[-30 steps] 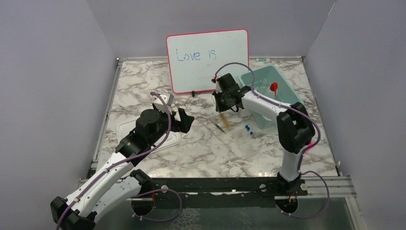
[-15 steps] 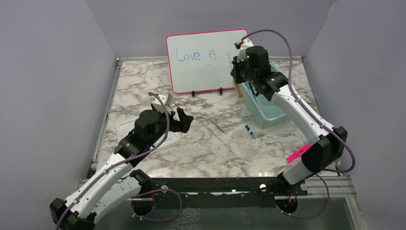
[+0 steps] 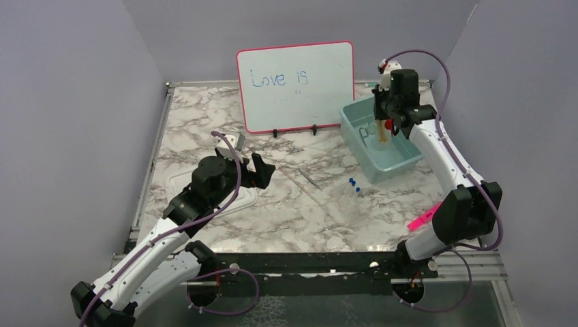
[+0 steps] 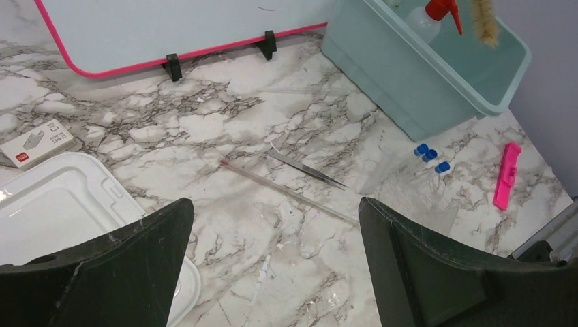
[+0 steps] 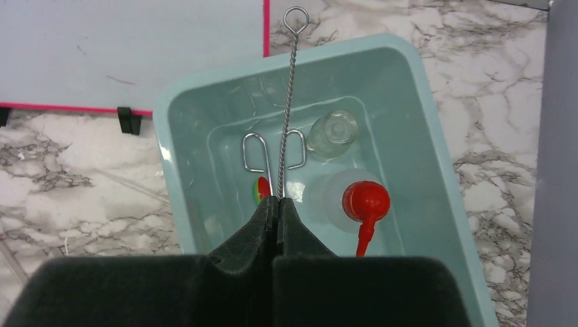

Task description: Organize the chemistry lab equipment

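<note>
My right gripper (image 5: pixel 276 199) is shut on the twisted wire handle of the wire brush (image 5: pixel 290 102) and holds it over the teal bin (image 5: pixel 409 170). The brownish bristles (image 3: pixel 382 133) hang down into the bin. Inside lie a clear little beaker (image 5: pixel 332 133), a red-nozzled bottle (image 5: pixel 366 202) and a metal clip (image 5: pixel 253 153). Metal tweezers (image 4: pixel 307 170) and a thin red-tipped stick (image 4: pixel 286 191) rest on the marble ahead of my left gripper (image 4: pixel 274 208). That gripper hovers open above the table, holding nothing.
The pink-framed whiteboard (image 3: pixel 295 85) stands at the back, just left of the bin. A white lid (image 4: pixel 61 211) and a small box (image 4: pixel 37 142) lie left. Blue-capped vials (image 4: pixel 429 155) and a flat pink marker (image 4: pixel 506 175) lie right of the tweezers.
My right arm carried the brush up from the table's middle, past the whiteboard, to above the bin at the back right. The left arm stayed still.
</note>
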Action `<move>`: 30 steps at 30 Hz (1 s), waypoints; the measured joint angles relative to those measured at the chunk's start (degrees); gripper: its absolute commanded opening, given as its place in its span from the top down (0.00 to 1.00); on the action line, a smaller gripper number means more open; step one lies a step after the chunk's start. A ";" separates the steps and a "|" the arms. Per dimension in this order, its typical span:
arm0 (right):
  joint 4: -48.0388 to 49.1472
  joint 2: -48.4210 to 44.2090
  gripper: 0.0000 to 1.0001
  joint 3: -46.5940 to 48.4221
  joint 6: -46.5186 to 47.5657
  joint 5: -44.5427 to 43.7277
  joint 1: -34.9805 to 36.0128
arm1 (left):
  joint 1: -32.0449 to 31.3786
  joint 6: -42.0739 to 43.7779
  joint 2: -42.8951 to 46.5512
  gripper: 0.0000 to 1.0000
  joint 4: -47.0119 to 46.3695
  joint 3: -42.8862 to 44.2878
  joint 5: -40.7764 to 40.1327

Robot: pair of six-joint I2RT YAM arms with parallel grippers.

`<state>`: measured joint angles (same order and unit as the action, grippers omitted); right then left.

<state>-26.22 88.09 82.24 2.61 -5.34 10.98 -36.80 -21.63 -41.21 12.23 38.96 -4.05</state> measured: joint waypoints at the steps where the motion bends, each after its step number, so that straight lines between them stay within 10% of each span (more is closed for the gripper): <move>1: 0.02 0.11 0.99 -0.61 0.31 0.39 0.00 | 0.00 0.00 0.00 0.07 0.02 0.00 -0.04; 30: -1.11 5.05 0.72 -6.43 -0.92 9.07 0.04 | 0.00 0.00 -1.11 0.07 0.61 0.00 -0.09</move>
<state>-27.33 93.14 75.81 1.69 3.73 11.03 -36.80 -21.63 -42.33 12.84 38.96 -4.14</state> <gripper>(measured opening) 0.256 0.934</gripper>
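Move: My right hand holds the brush above the teal box, whose middle lies about 2 cm back, 4 cm to the right and 17 cm below. Inside, the red-capped bottle stands about level and some 5 cm right, the glass jar about 4 cm ahead and 3 cm right, and the wire tongs lie almost straight below, their middle 3 cm back. From my left hand the box is some 13 cm ahead and 36 cm right. I lower the brush into the left part of the teal box with my right hand, dropping about 11 cm while easing back some 3 cm and slightly left, and tipping the fingers about 15 degrees further down. Near the bottom I open them to roughly a quarter, let go of the brush, then start back up 2 to 3 cm. ##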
